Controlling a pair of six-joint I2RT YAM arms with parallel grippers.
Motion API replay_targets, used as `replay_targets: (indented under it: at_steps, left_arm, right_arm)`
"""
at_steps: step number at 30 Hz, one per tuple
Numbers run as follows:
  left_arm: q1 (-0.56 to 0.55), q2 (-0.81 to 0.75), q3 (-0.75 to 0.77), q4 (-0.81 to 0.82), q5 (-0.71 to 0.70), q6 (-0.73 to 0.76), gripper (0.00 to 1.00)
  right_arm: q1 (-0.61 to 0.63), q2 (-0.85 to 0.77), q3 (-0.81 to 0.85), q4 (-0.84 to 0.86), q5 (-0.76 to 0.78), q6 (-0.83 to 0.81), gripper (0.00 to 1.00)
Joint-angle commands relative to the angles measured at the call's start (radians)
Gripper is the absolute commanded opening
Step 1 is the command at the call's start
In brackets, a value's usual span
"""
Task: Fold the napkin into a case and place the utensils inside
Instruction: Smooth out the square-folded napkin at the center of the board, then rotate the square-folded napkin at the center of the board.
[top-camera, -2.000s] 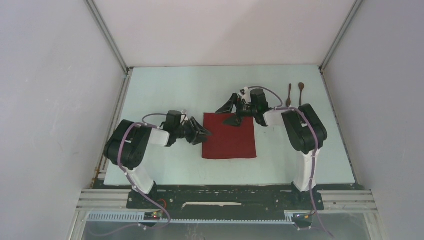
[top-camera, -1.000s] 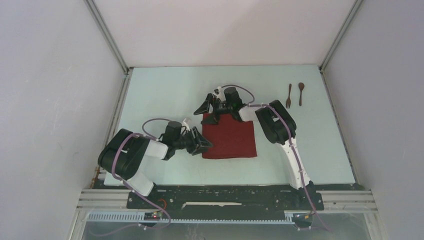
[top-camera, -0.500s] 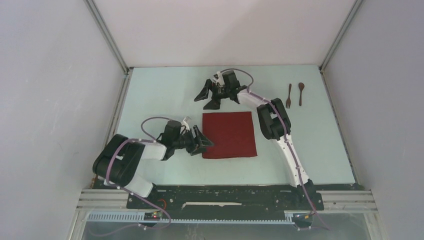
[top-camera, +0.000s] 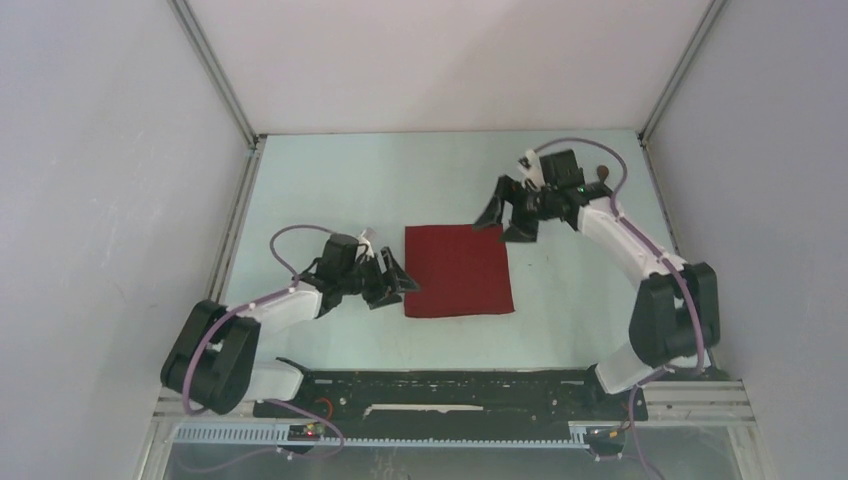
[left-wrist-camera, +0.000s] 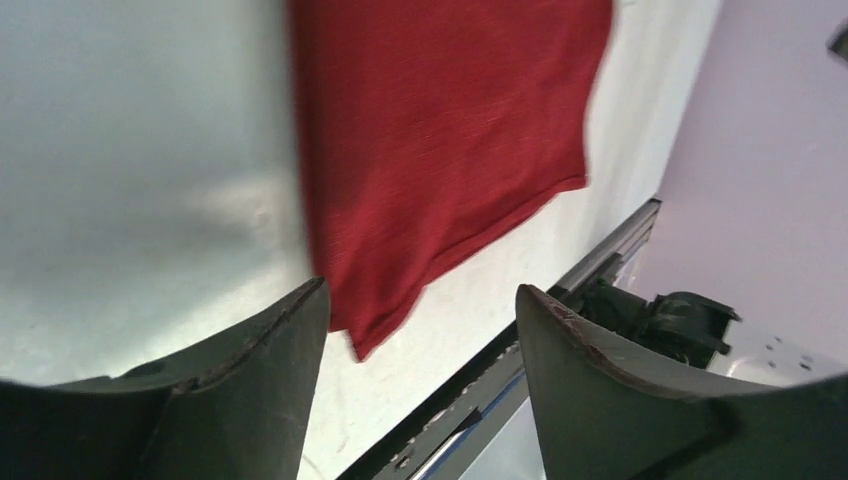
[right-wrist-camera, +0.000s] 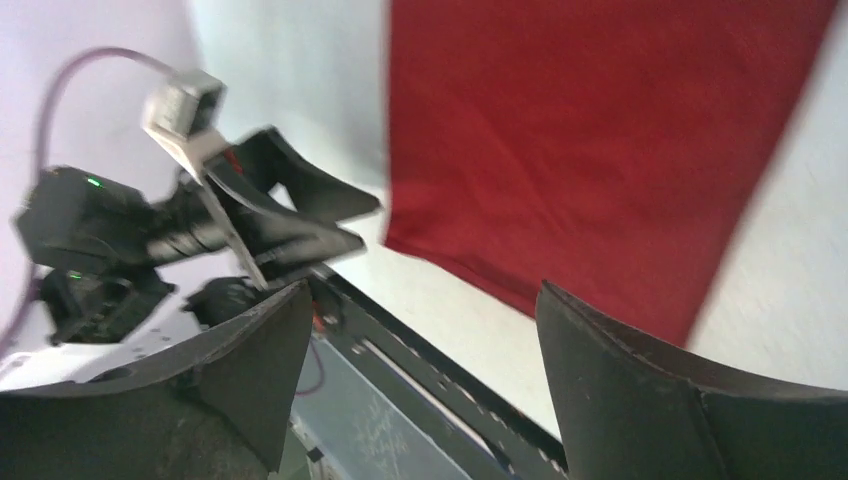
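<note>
The dark red napkin (top-camera: 458, 270) lies flat on the pale table as a near-square. My left gripper (top-camera: 401, 281) is open, low at the napkin's left edge by its near-left corner. In the left wrist view that corner of the napkin (left-wrist-camera: 440, 150) lies between the spread fingers (left-wrist-camera: 250, 390), nothing gripped. My right gripper (top-camera: 506, 216) is open and hangs just beyond the napkin's far-right corner. The right wrist view looks over the napkin (right-wrist-camera: 590, 150) toward the left gripper (right-wrist-camera: 285, 222). The utensils are mostly hidden behind the right wrist, the spoon's head still showing.
A black base rail (top-camera: 450, 382) runs along the table's near edge. Grey enclosure walls (top-camera: 110, 200) close in the left, right and back. Bare table (top-camera: 330, 185) lies beyond and to the left of the napkin.
The right arm swung from beyond the napkin's far-left corner over to its far-right corner, now mostly covering the utensils. The left gripper stayed at the near-left corner and opened wider.
</note>
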Motion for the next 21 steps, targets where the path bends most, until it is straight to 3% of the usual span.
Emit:
replay_targets:
  at_steps: [1,5,12,16,21]
  left_arm:
    - [0.004,0.089,-0.067,0.049,-0.008,-0.006,0.69]
    - [-0.003,0.173,-0.102,0.135,0.0,-0.034,0.57]
    - [-0.053,0.337,-0.161,0.395,0.07,-0.175,0.39]
    - [-0.081,0.358,-0.201,0.464,0.068,-0.23,0.36]
    - [-0.162,0.319,-0.224,0.488,0.061,-0.314,0.37]
  right_arm:
    - [-0.012,-0.123,-0.191,-0.15,0.192,-0.078,0.88]
    - [-0.033,-0.208,-0.323,-0.168,0.212,-0.05,0.79]
    - [-0.071,-0.196,-0.457,-0.109,0.232,-0.049,0.55]
    - [-0.093,-0.175,-0.486,-0.076,0.221,-0.055,0.48]
    - [-0.135,-0.151,-0.503,-0.031,0.194,-0.066,0.49]
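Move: Just behind the left hand, about 4 cm back, 1 cm left and 7 cm below, lies the napkin's near-left corner; the napkin's middle is some 6 cm ahead of that hand and 10 cm right, its far-left corner 16 cm ahead and 1 cm left. From the right hand, the near-right corner is about 13 cm back, 7 cm right and 17 cm down, the far-right corner roughly 5 cm ahead and 5 cm right. Dropping quickly about 6 cm while easing back, the left hand comes down on the napkin's near-left corner and closes to pinch it, drawing back and some 4 cm right with its fingers tipping steeper. The right hand swoops down, back and right, about 19 cm in all, towards the near-right corner, tilting to point further down and half closing without gripping. ##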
